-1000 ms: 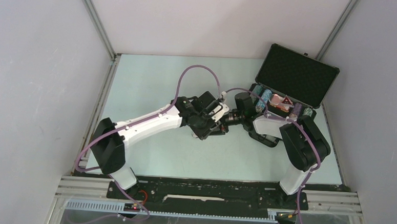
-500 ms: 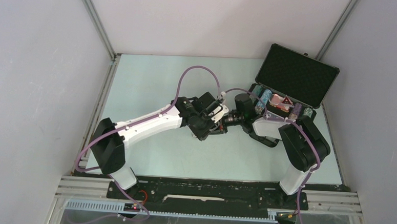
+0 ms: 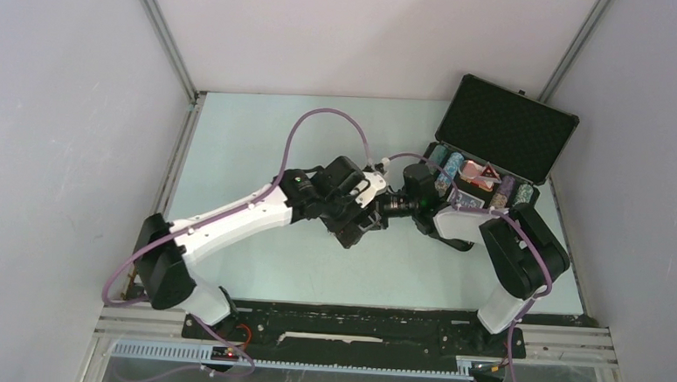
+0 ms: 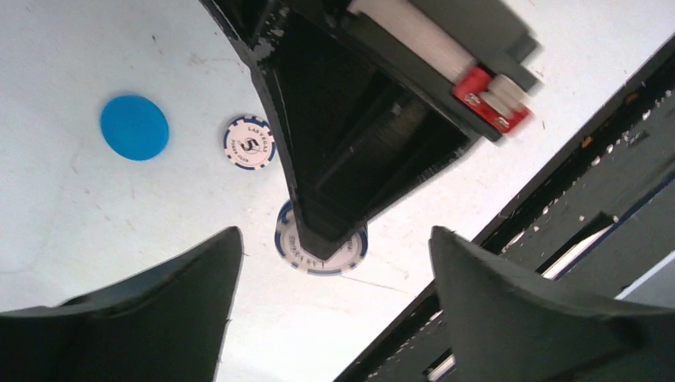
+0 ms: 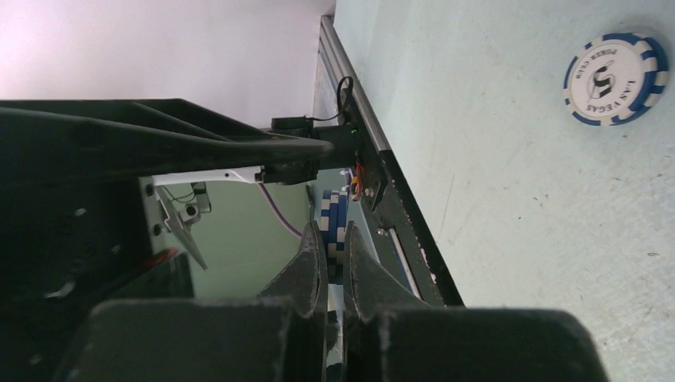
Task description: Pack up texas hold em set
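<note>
The black briefcase (image 3: pixel 506 128) of the texas hold em set stands open at the back right, with rows of striped chips (image 3: pixel 446 167), a red triangle (image 3: pixel 488 173) and a blue deck (image 3: pixel 467 200) inside. My right gripper (image 5: pixel 333 247) is shut on blue-and-white chips (image 5: pixel 337 221) held edge-on above the table; in the left wrist view a held chip (image 4: pixel 322 253) shows behind its finger. My left gripper (image 4: pixel 334 306) is open just above it, empty. Both grippers meet mid-table (image 3: pixel 370 215). A loose chip (image 4: pixel 249 143) (image 5: pixel 613 78) and a blue disc (image 4: pixel 134 127) lie on the table.
The black base rail (image 4: pixel 557 239) at the table's near edge runs close behind the left fingers. The right arm's elbow (image 3: pixel 524 253) stands in front of the briefcase. Purple cables (image 3: pixel 330 120) loop above the left arm.
The right gripper has shut on the chips and the left gripper has opened wide, letting go. The left arm's base and elbow have swung leftward.
</note>
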`<action>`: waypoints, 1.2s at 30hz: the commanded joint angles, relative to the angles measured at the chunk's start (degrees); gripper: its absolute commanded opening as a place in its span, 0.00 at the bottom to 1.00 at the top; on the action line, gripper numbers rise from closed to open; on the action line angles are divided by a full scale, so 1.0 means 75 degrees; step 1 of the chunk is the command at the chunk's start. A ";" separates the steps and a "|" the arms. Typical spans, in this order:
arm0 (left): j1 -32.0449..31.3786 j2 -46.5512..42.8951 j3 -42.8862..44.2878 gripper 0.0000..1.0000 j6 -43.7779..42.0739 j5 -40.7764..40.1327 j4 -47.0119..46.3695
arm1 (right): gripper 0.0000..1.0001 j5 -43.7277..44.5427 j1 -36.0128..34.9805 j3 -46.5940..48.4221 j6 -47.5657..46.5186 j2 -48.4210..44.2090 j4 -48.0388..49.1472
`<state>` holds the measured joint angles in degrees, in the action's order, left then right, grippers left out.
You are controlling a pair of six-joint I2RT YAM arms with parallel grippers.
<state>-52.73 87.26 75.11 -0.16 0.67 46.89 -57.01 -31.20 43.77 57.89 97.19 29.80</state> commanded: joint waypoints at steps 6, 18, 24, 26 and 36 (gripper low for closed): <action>0.0446 -0.1861 -0.0543 1.00 0.0470 0.0565 -0.1153 | 0.00 0.0492 0.0162 -0.0035 -0.0477 -0.0325 -0.0649; 0.1288 -0.4813 -0.1805 1.00 0.1426 -0.0252 -0.3197 | 0.00 0.2152 0.1827 0.0283 -0.4508 -0.3427 -0.6037; 0.1566 -0.5231 -0.2157 1.00 0.1966 0.0332 -0.3721 | 0.00 0.4057 0.2016 0.1322 -0.7508 -0.5210 -0.8295; 0.1285 -0.5211 -0.2133 1.00 0.1887 -0.0269 -0.3619 | 0.00 0.4856 0.2027 0.1807 -0.8856 -0.5462 -0.8966; -0.0233 -0.5623 -0.2339 1.00 0.1556 -0.2235 -0.3520 | 0.00 0.8831 0.3226 0.2656 -1.2136 -0.4344 -1.0903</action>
<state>-51.99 46.94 58.92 12.01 -9.47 22.35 -4.75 -11.44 61.23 -19.79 58.94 -42.35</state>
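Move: The right hand, already pinching blue-and-white chips, has the case's middle about 28 cm to its right, 7 cm ahead and 9 cm lower. The yellow disc lies some 6 cm right and 4 cm ahead of it, about 12 cm below. The open left hand has the table chip roughly 3 cm left, 1 cm back and 13 cm below, and the case some 28 cm right and 8 cm ahead. Right hand carries pinched chips about 27 cm right, up over the case; open left hand rises 18 cm. ##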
